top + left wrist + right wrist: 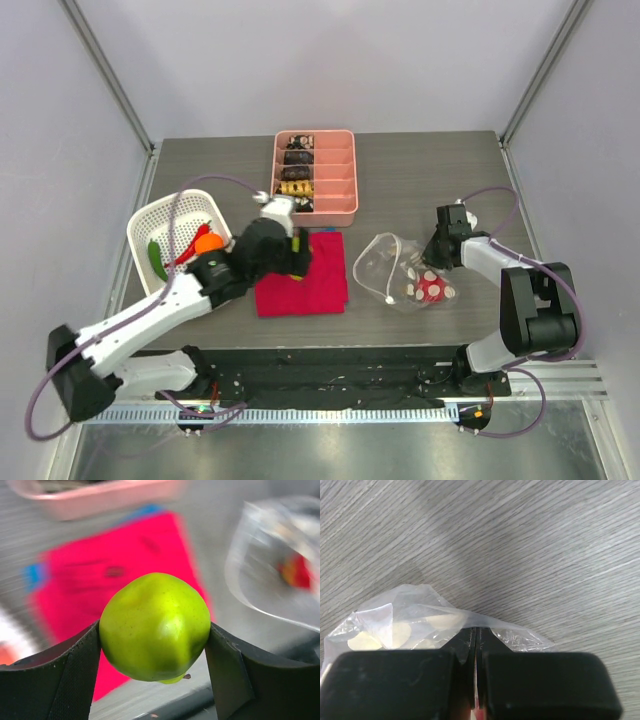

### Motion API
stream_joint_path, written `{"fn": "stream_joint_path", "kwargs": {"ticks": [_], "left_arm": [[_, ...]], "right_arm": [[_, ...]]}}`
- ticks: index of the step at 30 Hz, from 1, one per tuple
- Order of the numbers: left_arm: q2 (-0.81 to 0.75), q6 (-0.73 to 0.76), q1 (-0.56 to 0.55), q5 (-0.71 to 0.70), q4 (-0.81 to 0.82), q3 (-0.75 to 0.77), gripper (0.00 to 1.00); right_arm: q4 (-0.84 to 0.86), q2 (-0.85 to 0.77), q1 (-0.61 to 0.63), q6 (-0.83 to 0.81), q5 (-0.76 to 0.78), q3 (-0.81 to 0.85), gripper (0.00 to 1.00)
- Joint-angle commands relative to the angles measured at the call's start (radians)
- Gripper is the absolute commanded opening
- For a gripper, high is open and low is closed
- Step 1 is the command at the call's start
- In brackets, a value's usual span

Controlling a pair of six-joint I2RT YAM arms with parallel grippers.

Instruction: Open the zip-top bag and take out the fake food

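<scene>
My left gripper [155, 645] is shut on a yellow-green fake fruit [155, 625] and holds it above the red cloth [302, 275]; in the top view the gripper [292, 250] sits at the cloth's left edge. The clear dotted zip-top bag [395, 270] lies open on the table with a red fruit [430, 290] inside; it also shows in the left wrist view [280, 570]. My right gripper [476, 635] is shut on the bag's edge [420, 617], at the bag's right end in the top view [432, 252]. An orange fruit [208, 241], a red chili [186, 253] and a green pod [157, 257] lie in the white basket [170, 215].
A pink divided tray [316, 172] with dark and gold pieces stands at the back middle. The white lattice basket is at the left, beside my left arm. Walls close the table at left, right and back.
</scene>
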Motion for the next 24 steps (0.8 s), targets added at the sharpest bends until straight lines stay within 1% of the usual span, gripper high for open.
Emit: {"fn": "stream_joint_path", "kwargs": {"ticks": [1,2,3,4,5,7,8,9,10,11,12,13,14,15,17,18,20,21,22,23,24], "left_arm": [[-0.147,-0.071,0.2,-0.288,-0.21,-0.055,0.0],[-0.196,-0.095,0.286,-0.311,-0.223,-0.067,0.0],[-0.213,-0.104,0.325,-0.333,-0.226,-0.09,0.0],[-0.23,-0.112,0.36,-0.353,-0.221,-0.101,0.0],[-0.244,-0.114,0.427,-0.359,-0.194,-0.114,0.0],[-0.24,-0.153,0.5,-0.333,-0.201,-0.118,0.02],[-0.221,-0.179,0.559,-0.338,-0.221,-0.112,0.06],[-0.21,-0.219,0.581,-0.345,-0.221,-0.112,0.16],[-0.2,-0.239,0.601,-0.353,-0.226,-0.115,0.28],[-0.189,-0.258,0.633,-0.368,-0.232,-0.116,0.47],[-0.18,-0.297,0.643,-0.376,-0.246,-0.116,0.74],[-0.178,-0.31,0.646,-0.387,-0.25,-0.116,0.84],[-0.178,-0.313,0.646,-0.37,-0.247,-0.118,0.89],[-0.183,-0.313,0.646,-0.349,-0.226,-0.122,1.0],[-0.183,-0.321,0.646,-0.315,-0.221,-0.116,1.0],[-0.181,-0.324,0.646,-0.275,-0.22,-0.11,1.0],[-0.189,-0.325,0.644,-0.224,-0.212,-0.107,1.0],[-0.192,-0.321,0.644,-0.172,-0.207,-0.107,1.0],[-0.2,-0.315,0.643,-0.145,-0.194,-0.105,1.0],[-0.207,-0.316,0.638,-0.121,-0.188,-0.108,1.0],[-0.215,-0.315,0.632,-0.038,-0.171,-0.116,0.95]], "right_arm": [[-0.033,-0.063,-0.007,-0.038,0.044,0.001,0.01],[-0.041,-0.074,0.001,-0.044,0.036,0.006,0.01],[-0.046,-0.088,0.007,-0.058,0.033,0.01,0.02],[-0.052,-0.109,0.014,-0.064,0.033,0.024,0.05],[-0.069,-0.125,0.025,-0.069,0.036,0.032,0.06],[-0.107,-0.168,0.06,-0.092,0.057,0.064,0.1],[-0.125,-0.183,0.077,-0.099,0.079,0.075,0.12],[-0.145,-0.198,0.108,-0.104,0.117,0.087,0.15],[-0.174,-0.215,0.12,-0.118,0.131,0.11,0.18],[-0.185,-0.247,0.136,-0.125,0.137,0.121,0.22],[-0.199,-0.267,0.163,-0.132,0.161,0.13,0.35],[-0.222,-0.283,0.18,-0.142,0.174,0.148,0.41],[-0.24,-0.306,0.194,-0.145,0.186,0.16,0.48],[-0.26,-0.314,0.206,-0.152,0.194,0.173,0.58],[-0.322,-0.333,0.258,-0.161,0.221,0.206,0.68],[-0.339,-0.356,0.283,-0.164,0.237,0.213,0.76],[-0.392,-0.373,0.359,-0.159,0.263,0.231,0.82],[-0.411,-0.381,0.387,-0.155,0.263,0.24,0.87],[-0.446,-0.387,0.456,-0.149,0.277,0.251,0.89],[-0.461,-0.392,0.487,-0.132,0.283,0.256,0.91],[-0.478,-0.415,0.519,-0.127,0.284,0.257,0.94]]}}
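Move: Below and to the left of the left hand, which still grips the green pear, the basket's middle is about 28 cm left, 7 cm ahead and 17 cm down. In it, the orange lies 24 cm left and 10 cm ahead of that hand, and the peach 21 cm left and 2 cm ahead. From the right hand, already pinching the bag's far part, the red fruit still inside is some 6 cm back, and the bag's mouth 13 cm left and 2 cm back. Swinging fast to its left, the left hand carries the green pear some 25 cm from above the red cloth to over the basket, edging forward and turning about 60 degrees counter-clockwise, then opens fully and lets go from well above. The right hand opens wide too, freeing the bag, and rises about 14 cm while swinging left and finally a little back, over the bag. ##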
